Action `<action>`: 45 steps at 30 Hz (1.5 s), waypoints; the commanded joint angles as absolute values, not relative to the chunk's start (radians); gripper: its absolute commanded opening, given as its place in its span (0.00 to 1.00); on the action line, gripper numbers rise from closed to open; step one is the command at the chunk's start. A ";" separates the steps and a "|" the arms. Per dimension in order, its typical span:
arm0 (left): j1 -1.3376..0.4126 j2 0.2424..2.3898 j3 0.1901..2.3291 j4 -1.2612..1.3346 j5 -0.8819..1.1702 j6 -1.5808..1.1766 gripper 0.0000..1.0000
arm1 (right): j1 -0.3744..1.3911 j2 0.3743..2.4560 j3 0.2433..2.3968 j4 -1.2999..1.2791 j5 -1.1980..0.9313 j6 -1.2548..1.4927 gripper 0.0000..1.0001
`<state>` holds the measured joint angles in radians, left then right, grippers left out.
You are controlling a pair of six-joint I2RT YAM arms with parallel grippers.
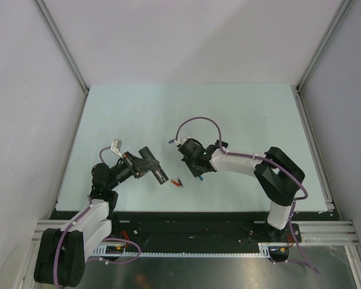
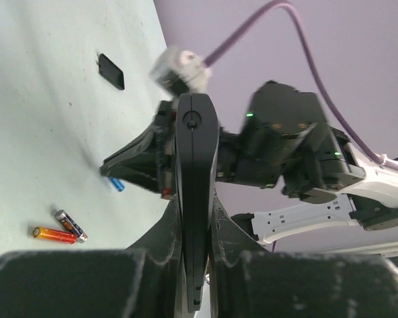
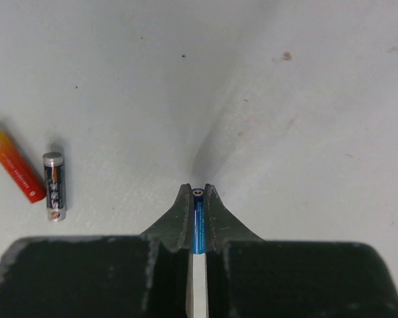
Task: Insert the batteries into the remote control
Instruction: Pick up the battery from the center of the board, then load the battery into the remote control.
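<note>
The remote control (image 2: 196, 152) is a slim black bar standing edge-on between the fingers of my left gripper (image 2: 198, 218), which is shut on it and holds it above the table. From above, the remote (image 1: 160, 176) sticks out of the left gripper (image 1: 146, 162) toward the table's middle. My right gripper (image 3: 198, 193) is shut on a blue battery (image 3: 198, 228), its tips down at the table surface (image 1: 198, 176). Two loose batteries lie flat on the table side by side: a red-orange one (image 3: 14, 165) and a dark one with silver ends (image 3: 54, 185), between the two grippers (image 1: 178, 182).
A small black flat squarish piece (image 2: 111, 71) lies farther out on the pale green table (image 1: 253, 114). Metal frame rails (image 1: 313, 150) and grey walls border the table. The right arm's purple cable (image 1: 198, 120) loops above its wrist.
</note>
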<state>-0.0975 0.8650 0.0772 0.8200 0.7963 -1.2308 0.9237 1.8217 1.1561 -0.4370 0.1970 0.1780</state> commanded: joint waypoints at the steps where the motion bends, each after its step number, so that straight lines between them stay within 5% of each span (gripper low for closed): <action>1: -0.100 0.890 0.121 0.847 0.782 -1.238 0.00 | 0.905 1.646 1.169 -0.453 0.242 0.258 0.00; 16: -0.360 1.163 0.402 0.879 0.526 -1.233 0.00 | 1.067 1.115 0.931 -0.115 0.513 0.449 0.00; 28: -0.460 1.393 0.486 1.118 0.538 -1.348 0.00 | 1.187 1.111 0.905 0.089 0.626 0.345 0.00; 45: -0.497 1.424 0.492 1.192 0.581 -1.413 0.00 | 1.198 1.204 0.905 0.160 0.681 0.261 0.00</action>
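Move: The right fingers are already shut on the blue battery close above the table; the remote, held by the left hand, lies about 18 cm to their left, 3 cm back and 15 cm up. Around them, the black battery is some 7 cm left and 3 cm back, the orange battery 10 cm left and 3 cm back, both at table level. From the left hand, the blue battery is roughly 18 cm right, 3 cm ahead and 15 cm below. Keeping its pinch on the blue battery, the right hand carries it steeply up by about 23 cm, drifting slightly back and later left, while its wrist swings the fingers from steeply down to nearly level, pointing forward-left. The left hand, still gripping the remote, goes right about 11 cm, plus some 5 cm forward and up, to meet the battery. ##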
